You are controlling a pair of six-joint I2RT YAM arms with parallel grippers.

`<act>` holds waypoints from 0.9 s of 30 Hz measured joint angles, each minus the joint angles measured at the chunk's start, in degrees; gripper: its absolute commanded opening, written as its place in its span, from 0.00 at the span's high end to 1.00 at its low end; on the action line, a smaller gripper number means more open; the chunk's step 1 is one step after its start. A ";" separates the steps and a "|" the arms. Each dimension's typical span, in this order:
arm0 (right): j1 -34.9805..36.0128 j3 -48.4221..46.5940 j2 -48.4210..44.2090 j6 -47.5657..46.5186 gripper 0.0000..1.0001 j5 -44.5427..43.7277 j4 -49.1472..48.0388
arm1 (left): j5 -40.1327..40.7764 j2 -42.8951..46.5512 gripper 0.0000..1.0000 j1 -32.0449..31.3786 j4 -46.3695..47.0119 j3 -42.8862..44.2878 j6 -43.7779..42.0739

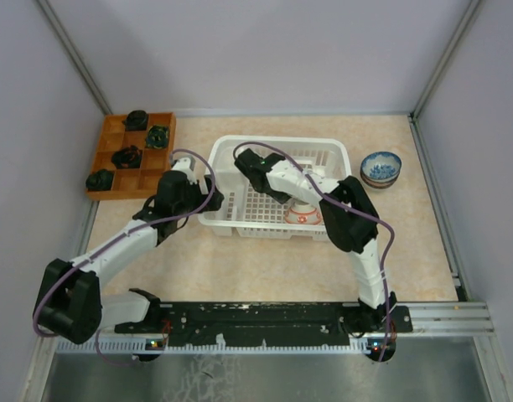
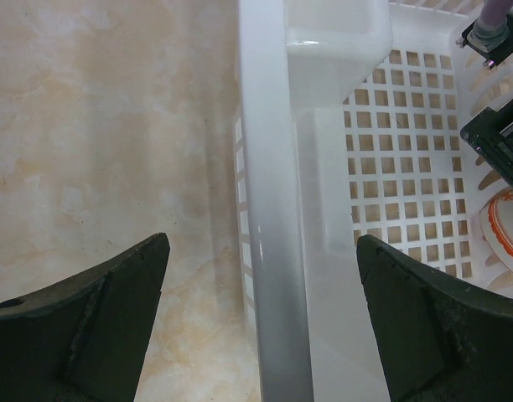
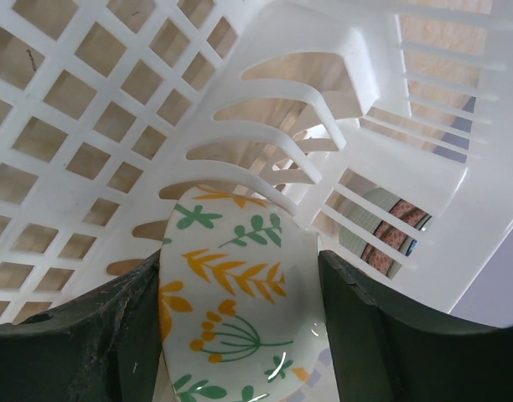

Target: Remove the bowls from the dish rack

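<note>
The white dish rack (image 1: 277,147) stands mid-table. Inside it, at the near right, a white bowl (image 1: 303,216) with red-orange marks on its outside stands on edge among the dividers. In the right wrist view another white bowl shows green and orange leaves. My right gripper (image 3: 240,260) reaches down into the rack, its fingers against both sides of the leaf-patterned bowl. A stack of bowls (image 1: 380,167), blue-and-white on top, sits on the table right of the rack. My left gripper (image 2: 263,239) hangs open astride the rack's left rim (image 2: 269,251), holding nothing.
A brown wooden compartment tray (image 1: 114,180) with dark lumps (image 1: 126,157) lies at the far left. The rack's upright dividers (image 3: 265,151) curve close around the gripped bowl. Grey walls close in the table on three sides.
</note>
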State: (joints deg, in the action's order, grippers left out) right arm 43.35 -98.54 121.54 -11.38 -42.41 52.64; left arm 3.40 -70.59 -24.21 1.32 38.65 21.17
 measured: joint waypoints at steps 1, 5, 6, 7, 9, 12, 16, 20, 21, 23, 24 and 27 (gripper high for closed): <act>0.00 0.09 -0.04 0.00 0.67 -0.07 -0.11 | 0.00 -0.09 0.01 0.00 0.20 0.02 -0.02; 0.00 0.68 -0.59 0.00 0.72 -0.07 -0.70 | 0.00 -0.61 0.01 0.00 1.22 0.02 0.00; -0.02 0.79 -0.74 0.00 0.72 -0.04 -0.83 | -0.02 -0.81 0.01 0.00 1.57 0.02 0.02; -0.04 1.09 -0.96 0.00 0.73 -0.02 -1.11 | -0.02 -0.96 0.01 0.00 1.84 0.02 0.02; -0.04 1.53 -1.49 0.13 0.73 0.00 -1.44 | -0.02 -1.33 0.01 0.00 2.60 0.04 0.07; -0.15 1.55 -2.40 0.72 0.75 -0.13 -1.49 | -0.02 -1.77 0.01 0.00 3.41 0.09 0.22; -0.50 1.55 -5.11 1.84 0.78 -0.07 -2.51 | -0.04 -2.10 0.01 0.13 4.07 0.11 0.50; -1.11 1.55 -8.35 3.06 0.79 0.76 -3.21 | -0.02 -2.25 0.01 0.20 4.33 0.11 0.72; -1.33 1.55 -9.07 3.43 0.79 0.96 -3.48 | -0.02 -2.27 0.01 0.20 4.37 0.11 0.76; -1.84 1.55 -9.86 4.04 0.79 1.22 -3.65 | -0.02 -2.32 0.01 0.22 4.46 0.11 0.87; -2.21 1.55 -10.10 4.52 0.79 1.38 -3.67 | -0.02 -2.38 0.01 0.22 4.57 0.11 0.90; -3.17 1.70 -10.14 5.66 0.79 1.97 -3.69 | -0.02 -2.45 0.01 0.22 4.76 0.11 0.92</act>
State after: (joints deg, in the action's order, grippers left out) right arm 40.18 -96.84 111.39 -5.72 -40.45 48.95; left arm 3.38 -73.03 -23.99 6.09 38.76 22.09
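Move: The right hand already grips the leaf-patterned bowl inside the rack; the bowl stack it is bound for stands outside, about 20 cm to its right, 5 cm ahead and some 5 cm lower. The rack's right wall is in between, roughly 11 cm to the hand's right and level fore and aft; the red-patterned bowl sits about 8 cm back and 1 cm left. From the left hand the stack lies about 47 cm right, 8 cm ahead and 8 cm down. Keeping its pinch on the leaf-patterned bowl, the right hand barely stirs at first, then draws the bowl almost straight up out of its slot by about 6 cm, quickly once it gets going. As it rises the wrist tilts some 15 degrees, fingertips swinging up and the hand's left side lifting, and near the top it eases about 1 cm to the right and 1 cm forward, still on the rack's side of the right wall. ##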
